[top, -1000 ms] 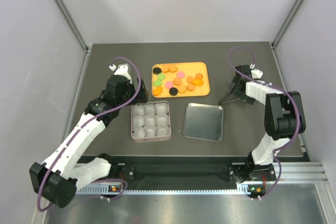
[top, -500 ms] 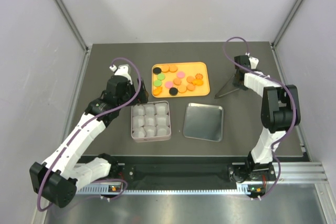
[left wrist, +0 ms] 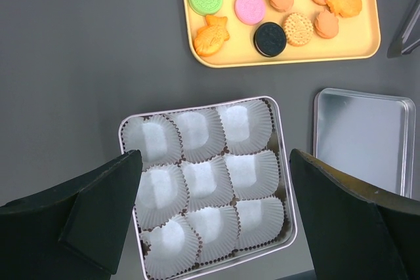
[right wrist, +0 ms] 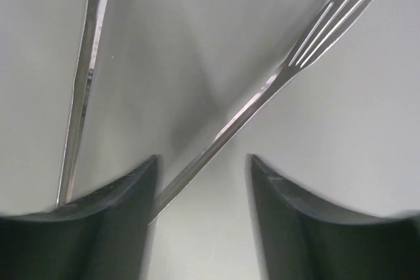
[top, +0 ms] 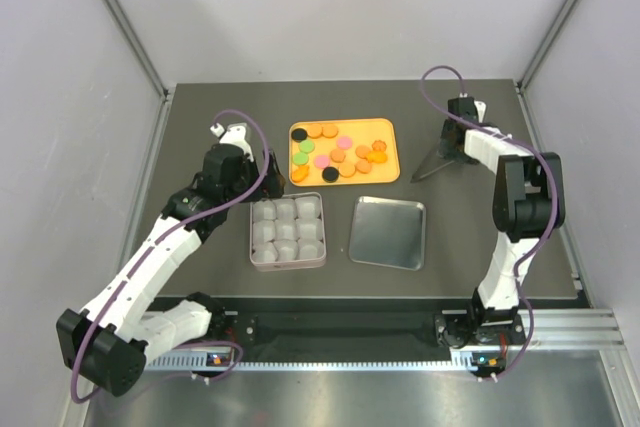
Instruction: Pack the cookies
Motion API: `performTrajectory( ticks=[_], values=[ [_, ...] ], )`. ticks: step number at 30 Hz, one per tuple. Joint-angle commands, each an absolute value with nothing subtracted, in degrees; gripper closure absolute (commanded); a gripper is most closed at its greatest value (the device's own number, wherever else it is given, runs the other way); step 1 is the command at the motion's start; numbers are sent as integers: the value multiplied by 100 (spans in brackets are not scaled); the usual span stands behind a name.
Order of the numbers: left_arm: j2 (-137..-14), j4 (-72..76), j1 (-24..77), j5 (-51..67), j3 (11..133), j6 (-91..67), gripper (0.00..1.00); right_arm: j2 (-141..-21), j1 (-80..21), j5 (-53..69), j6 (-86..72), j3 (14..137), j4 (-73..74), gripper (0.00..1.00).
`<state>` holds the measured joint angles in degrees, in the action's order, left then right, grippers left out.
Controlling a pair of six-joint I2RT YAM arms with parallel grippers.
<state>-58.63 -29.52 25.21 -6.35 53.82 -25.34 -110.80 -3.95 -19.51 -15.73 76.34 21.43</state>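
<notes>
The cookies lie on an orange tray at the back middle: orange, pink, green and black discs. My left gripper hangs open above the square tin, whose white paper cups hold nothing. My right gripper is to the right of the tray and carries metal tongs. In the right wrist view the jaws stand part-way apart. The slotted tong arm runs down against the left finger, and the exact grip point is hidden.
The tin's flat metal lid lies to the right of the tin, also seen from the left wrist. Grey walls close in the table on three sides.
My right gripper moved toward the back with the tongs. The tongs were spread in an open V half a second ago and still are. The left arm is still.
</notes>
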Motion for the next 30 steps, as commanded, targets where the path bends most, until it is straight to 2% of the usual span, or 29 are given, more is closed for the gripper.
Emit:
performTrajectory(
  ticks=[1, 4, 5, 10, 15, 25, 30],
  values=[
    [-5801, -2610, 2505, -527, 5344, -2522, 1, -10794, -334, -1916, -1941, 7831, 2276, 37],
    [-5775, -2602, 2505, -510, 5326, -2531, 1, -10408, -387, -1925, -2460, 7490, 2286, 27],
    [-5774, -2602, 2505, -510, 5317, -2531, 1, -10302, -456, -1934, -2609, 7219, 2189, 20],
    [-5748, -2610, 2505, -475, 5326, -2540, 1, -9686, -843, -2012, -3576, 6452, 1652, 7],
    [-5722, -2602, 2514, -483, 5326, -2549, 1, -9790, -1072, -2214, -4314, 6433, 1503, 1],
    [-5537, -2681, 2514, -606, 5300, -2514, 1, -10801, -932, -2284, -4527, 7628, 1968, 0],
    [-5555, -2663, 2514, -527, 5291, -2531, 1, -10986, -791, -2171, -4553, 7559, 1960, 0]
  ],
)
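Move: The tongs lie open on the table below the right hand, their middle about 5 cm to its left, 1 cm back and 3 cm down; the hinge end is nearer, back and left, and the tips point out to the right. The cookie tray's middle is roughly 35 cm left and about 1 cm ahead; the empty metal tray lies some 21 cm left and 21 cm back. From the idle left hand the tongs are about 45 cm right, 17 cm ahead and 18 cm below. Contact with the tongs can't be made out. The right hand, half open, spreads its fingers wide while backing off about 4.5 cm, rising slightly and swinging left. It then reaches forward again and sinks over the tongs, ending some 5 cm left of its start, turned nearly 20 degrees clockwise with its left side tilted up, fingers either side of both tong arms. ##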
